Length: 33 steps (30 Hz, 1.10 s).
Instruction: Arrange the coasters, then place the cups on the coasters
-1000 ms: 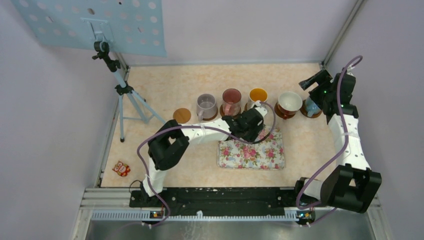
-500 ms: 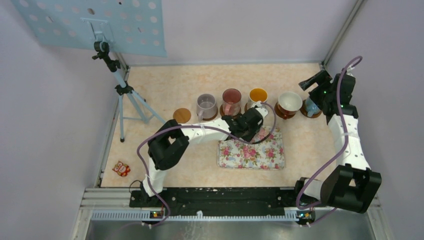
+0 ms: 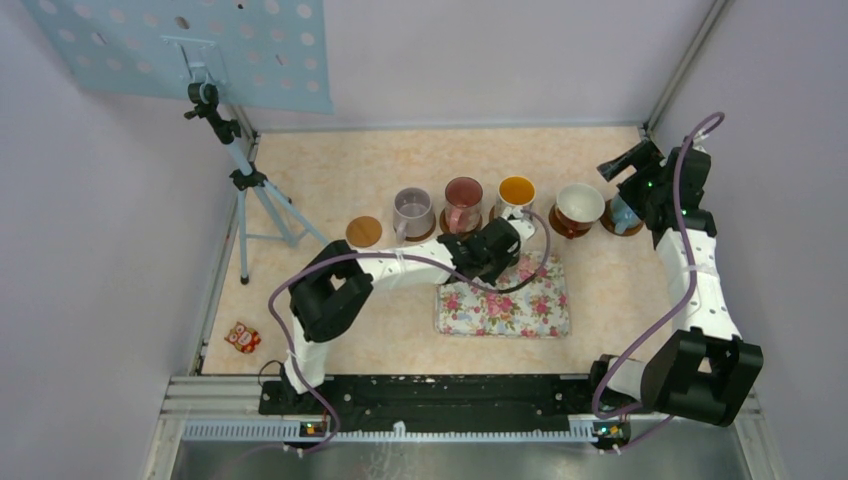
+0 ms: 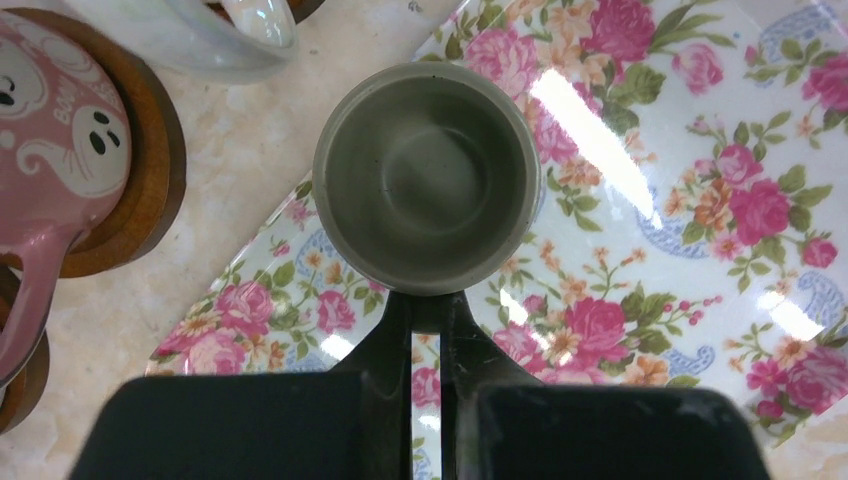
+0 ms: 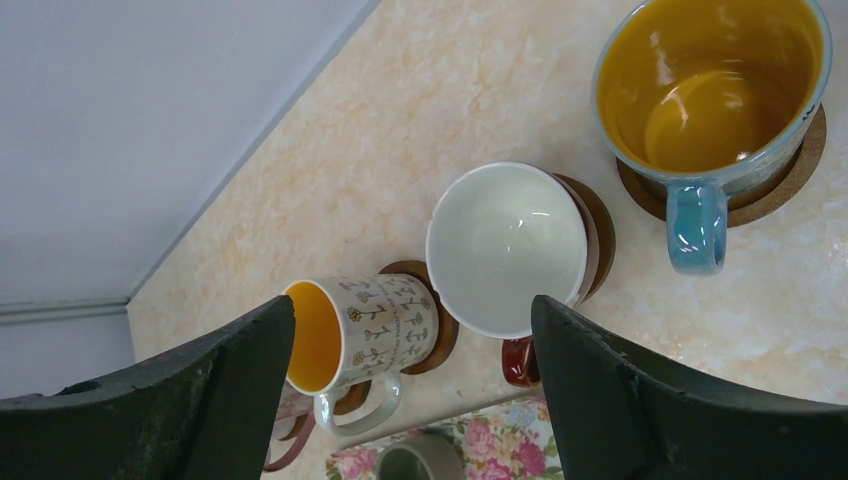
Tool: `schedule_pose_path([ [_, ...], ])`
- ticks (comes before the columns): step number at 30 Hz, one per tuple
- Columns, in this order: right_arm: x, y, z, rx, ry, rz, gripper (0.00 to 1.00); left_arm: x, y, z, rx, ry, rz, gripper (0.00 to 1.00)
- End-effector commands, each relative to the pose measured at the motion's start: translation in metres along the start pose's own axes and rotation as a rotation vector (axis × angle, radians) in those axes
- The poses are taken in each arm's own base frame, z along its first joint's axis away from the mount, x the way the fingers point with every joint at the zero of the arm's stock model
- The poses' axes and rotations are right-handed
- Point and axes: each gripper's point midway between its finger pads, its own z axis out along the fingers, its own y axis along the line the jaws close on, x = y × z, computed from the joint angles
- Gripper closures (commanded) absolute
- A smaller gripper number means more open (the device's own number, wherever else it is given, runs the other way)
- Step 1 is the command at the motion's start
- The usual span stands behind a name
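Note:
A small grey-green cup (image 4: 427,175) stands on the back edge of the floral tray (image 4: 700,150), and my left gripper (image 4: 427,305) is shut on its handle. In the top view that gripper (image 3: 497,248) hides the cup. Behind it runs a row of brown coasters. They carry the lavender cup (image 3: 413,212), pink cup (image 3: 463,203), white cup with orange inside (image 3: 516,193), wide white cup (image 3: 580,205) and light blue cup (image 5: 715,85). One coaster (image 3: 364,231) at the row's left end is bare. My right gripper (image 5: 412,305) hangs open above the row's right end, holding nothing.
A camera tripod (image 3: 243,180) stands at the back left, its legs spreading close to the bare coaster. A small red owl figure (image 3: 243,337) lies near the front left edge. Walls close in the table on the left, back and right.
My left gripper's jaws have closed onto the grey-green cup's handle, and the left arm has shifted slightly leftward. The right arm has not moved.

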Motion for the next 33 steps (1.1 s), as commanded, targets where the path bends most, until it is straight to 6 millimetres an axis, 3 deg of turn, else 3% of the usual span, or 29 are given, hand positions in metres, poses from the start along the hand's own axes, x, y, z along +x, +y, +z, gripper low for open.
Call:
schedule_pose_path([
  [1, -0.013, 0.007, -0.003, -0.034, -0.042, -0.01, 0.13, -0.035, 0.004, -0.032, 0.016, -0.129, 0.025, 1.0],
  [6, -0.013, 0.006, -0.002, -0.031, -0.039, -0.016, 0.13, -0.064, 0.001, -0.064, 0.063, -0.237, 0.087, 1.0],
  [11, -0.014, 0.007, -0.001, -0.034, -0.036, -0.019, 0.13, -0.103, -0.003, -0.118, 0.218, -0.412, 0.155, 1.0],
  [15, -0.013, 0.008, 0.002, -0.04, -0.028, -0.018, 0.13, -0.132, 0.031, -0.147, 0.215, -0.487, 0.125, 1.0],
  [21, -0.015, 0.01, 0.008, -0.045, -0.018, -0.014, 0.13, -0.155, 0.12, -0.175, 0.059, -0.52, 0.031, 1.0],
  [26, -0.017, 0.012, 0.014, -0.051, -0.013, -0.011, 0.13, -0.139, 0.179, -0.193, -0.121, -0.494, -0.021, 1.0],
  [30, -0.017, 0.013, 0.019, -0.055, -0.002, 0.003, 0.13, -0.099, 0.227, -0.2, -0.243, -0.428, -0.163, 1.0],
  [33, -0.016, 0.013, 0.021, -0.056, 0.002, 0.004, 0.13, -0.073, 0.245, -0.204, -0.292, -0.398, -0.198, 1.0],
])
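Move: The left hand already pinches the small grey-green cup; the bare light coaster lies about 28 cm to its left, 8 cm ahead and 5 cm lower. At roughly hand height stand the lilac mug, 18 cm left and 11 cm ahead, and the pink mug, 7 cm left and 12 cm ahead. From the right hand the coaster is some 53 cm left, 4 cm back and 22 cm down. Left hand lifts the pinched cup about 19 cm, swinging left and forward towards the bare coaster; right sinks 3 cm. ##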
